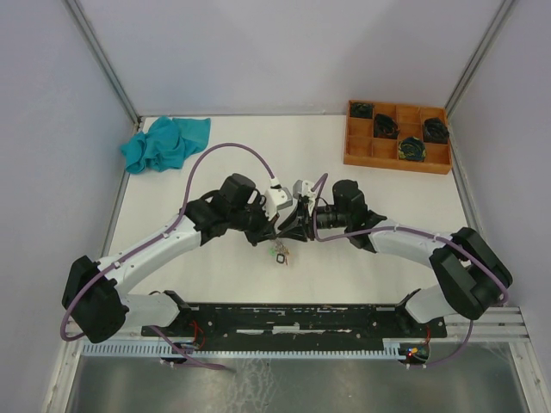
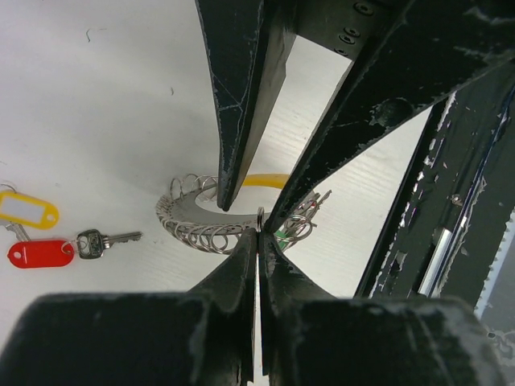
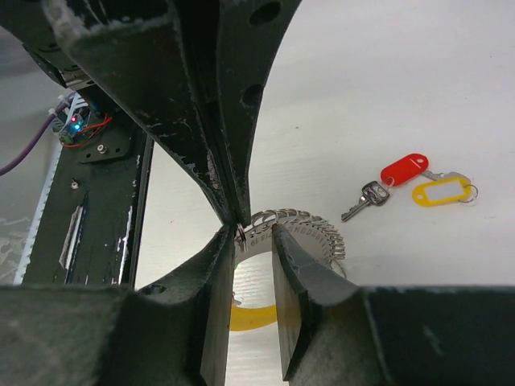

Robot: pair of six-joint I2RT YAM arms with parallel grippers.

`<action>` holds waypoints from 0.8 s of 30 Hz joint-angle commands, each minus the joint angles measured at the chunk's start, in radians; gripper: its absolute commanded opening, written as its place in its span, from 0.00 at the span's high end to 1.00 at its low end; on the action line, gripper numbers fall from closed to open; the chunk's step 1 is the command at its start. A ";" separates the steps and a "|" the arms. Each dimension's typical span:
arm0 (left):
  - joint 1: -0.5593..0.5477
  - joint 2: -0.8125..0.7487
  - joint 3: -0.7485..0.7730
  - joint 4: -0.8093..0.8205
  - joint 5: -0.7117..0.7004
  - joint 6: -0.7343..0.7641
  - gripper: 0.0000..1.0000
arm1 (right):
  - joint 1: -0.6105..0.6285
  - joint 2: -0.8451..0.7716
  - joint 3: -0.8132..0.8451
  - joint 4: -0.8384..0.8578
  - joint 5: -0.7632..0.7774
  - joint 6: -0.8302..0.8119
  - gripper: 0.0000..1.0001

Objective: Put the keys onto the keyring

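The silvery ribbed keyring [image 2: 193, 223] [image 3: 310, 225] hangs at mid-table [image 1: 280, 252], its yellow tag [image 3: 251, 315] [image 2: 265, 179] beneath it. My left gripper [image 2: 259, 233] [image 1: 277, 226] is shut on a small loop at the ring's edge. My right gripper [image 3: 256, 235] [image 1: 294, 225] faces it tip to tip, with its jaws apart astride the ring's band. A green tag [image 2: 280, 236] peeks out beside the left fingertips. A key with a red tag [image 2: 40, 253] [image 3: 402, 169] and one with a pale yellow tag [image 2: 28, 211] [image 3: 441, 193] lie on the table beside the ring.
An orange compartment tray [image 1: 396, 162] holding black coils stands at the back right. A teal cloth [image 1: 164, 143] lies crumpled at the back left. A black rail [image 1: 301, 317] runs along the near edge between the arm bases.
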 commanded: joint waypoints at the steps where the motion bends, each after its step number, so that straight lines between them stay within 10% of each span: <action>1: -0.003 -0.007 0.037 0.030 0.042 0.024 0.97 | 0.010 0.000 0.051 0.019 -0.049 -0.013 0.68; 24: -0.002 -0.047 -0.013 0.107 0.091 0.040 0.97 | 0.014 0.041 0.083 -0.094 -0.083 -0.070 0.92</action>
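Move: The left hand already holds the keyring in its fingertips, with most of it hanging below. The right hand's half-open fingers straddle the held wire end, which lies about 1 cm back and 1 cm below its hand point. On the table, some 12 cm below the hands, the loose key lies about 10 cm ahead and 6 cm left of the right hand. Its red tag is about 13 cm ahead and 8 cm left, and the yellow tag about 15 cm ahead and 5 cm left. The right fingers close most of their gap around the keyring's wire end, easing 1 cm down and slightly back. ##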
